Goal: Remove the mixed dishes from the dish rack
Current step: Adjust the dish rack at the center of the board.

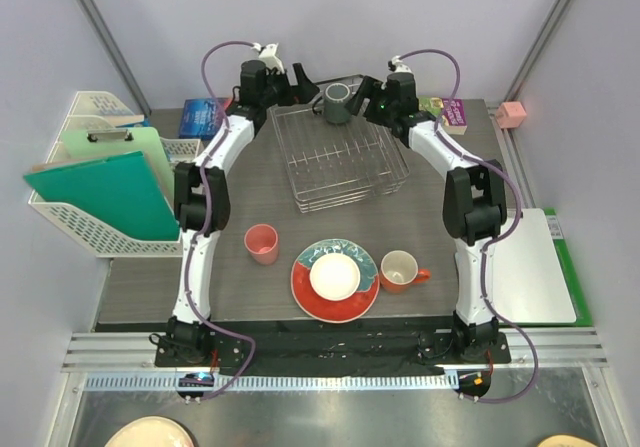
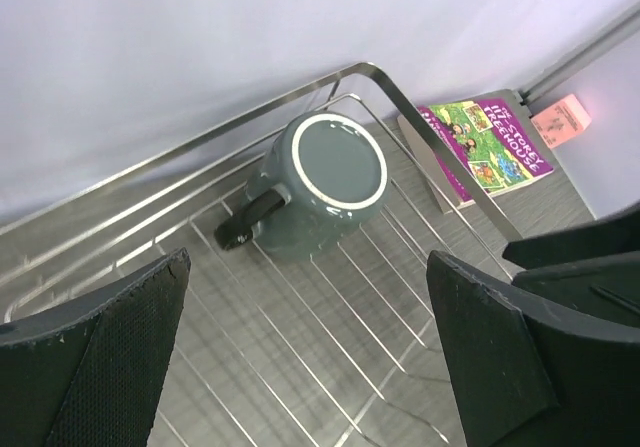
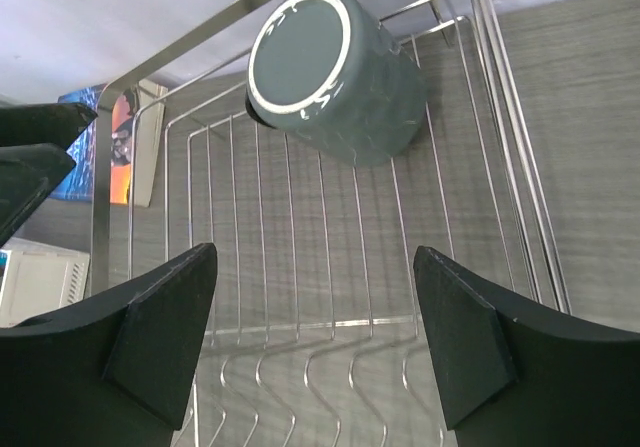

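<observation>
The silver wire dish rack (image 1: pixel 345 172) stands at the table's far middle. The dark grey mug (image 1: pixel 338 103) stands at its far edge, also seen in the left wrist view (image 2: pixel 320 182) and the right wrist view (image 3: pixel 335 77). My left gripper (image 1: pixel 301 81) is open just left of the mug, over the rack wires (image 2: pixel 300 297). My right gripper (image 1: pixel 369 95) is open just right of it, above the rack floor (image 3: pixel 300 267). Neither touches the mug. On the table in front stand the pink cup (image 1: pixel 262 243), the red and teal plate (image 1: pixel 305 292) bearing the small bowl (image 1: pixel 334 276), and the orange mug (image 1: pixel 400 269).
A white lattice basket (image 1: pixel 95 229) with green clipboards stands at the left. A blue book (image 1: pixel 203 117) lies behind the left arm. A purple book (image 1: pixel 452 114) and a pink block (image 1: pixel 511 114) lie at the far right. A white board (image 1: pixel 535 267) lies at the right edge.
</observation>
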You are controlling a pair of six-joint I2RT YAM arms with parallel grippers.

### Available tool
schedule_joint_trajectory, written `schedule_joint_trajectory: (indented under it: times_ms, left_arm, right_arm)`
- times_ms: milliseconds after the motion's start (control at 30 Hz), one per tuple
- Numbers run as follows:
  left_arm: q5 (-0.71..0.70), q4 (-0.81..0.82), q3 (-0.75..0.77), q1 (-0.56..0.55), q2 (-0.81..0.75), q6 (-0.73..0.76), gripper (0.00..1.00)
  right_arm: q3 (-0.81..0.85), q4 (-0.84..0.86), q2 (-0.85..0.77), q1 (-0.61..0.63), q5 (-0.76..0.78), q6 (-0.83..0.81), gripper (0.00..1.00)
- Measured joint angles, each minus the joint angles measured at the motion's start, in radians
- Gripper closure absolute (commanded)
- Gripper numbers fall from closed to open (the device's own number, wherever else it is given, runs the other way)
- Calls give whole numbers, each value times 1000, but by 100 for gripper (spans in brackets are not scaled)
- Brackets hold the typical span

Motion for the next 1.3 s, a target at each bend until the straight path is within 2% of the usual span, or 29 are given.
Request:
schedule_joint_trajectory:
  times_ms: [200,367,567,1067,1300]
  left_arm:
    - [42,104,29,-2,81,47,0]
    - [59,114,63,-7,163,82,0]
    - [-15,107,78,-9,204,80,0]
    - [3,197,100,-9,260,97,0]
    - [14,275,130,-11,318,63,5]
  right_arm:
    - [33,47,47,0,-25,13,17]
    - [31,119,47,0,-54,42,17]
    - [-29,220,21,3,-86,75,18]
    - [-50,268,-67,43,-89,67,18]
    - [-63,269,-67,45,-88,66,18]
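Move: Ahead and to the right of the left hand is the upside-down grey mug, its middle about 6 cm forward, 8 cm right and some 13 cm below the fingers. The dish rack's middle lies roughly 11 cm nearer the bases than the mug, and the purple book about 25 cm to the mug's right and 2 cm farther out. From the right hand the mug is some 9 cm ahead, 5 cm left and 11 cm lower. Sinking about 10 cm with a short pause on the way, the open left hand also works some 4 cm forward, towards the mug's handle side; its fingers stay wide. The right hand, still open and empty, climbs about 7 cm and drifts left, its fingers tipping upward and turning slightly counter-clockwise. No contact can be seen at either hand. ##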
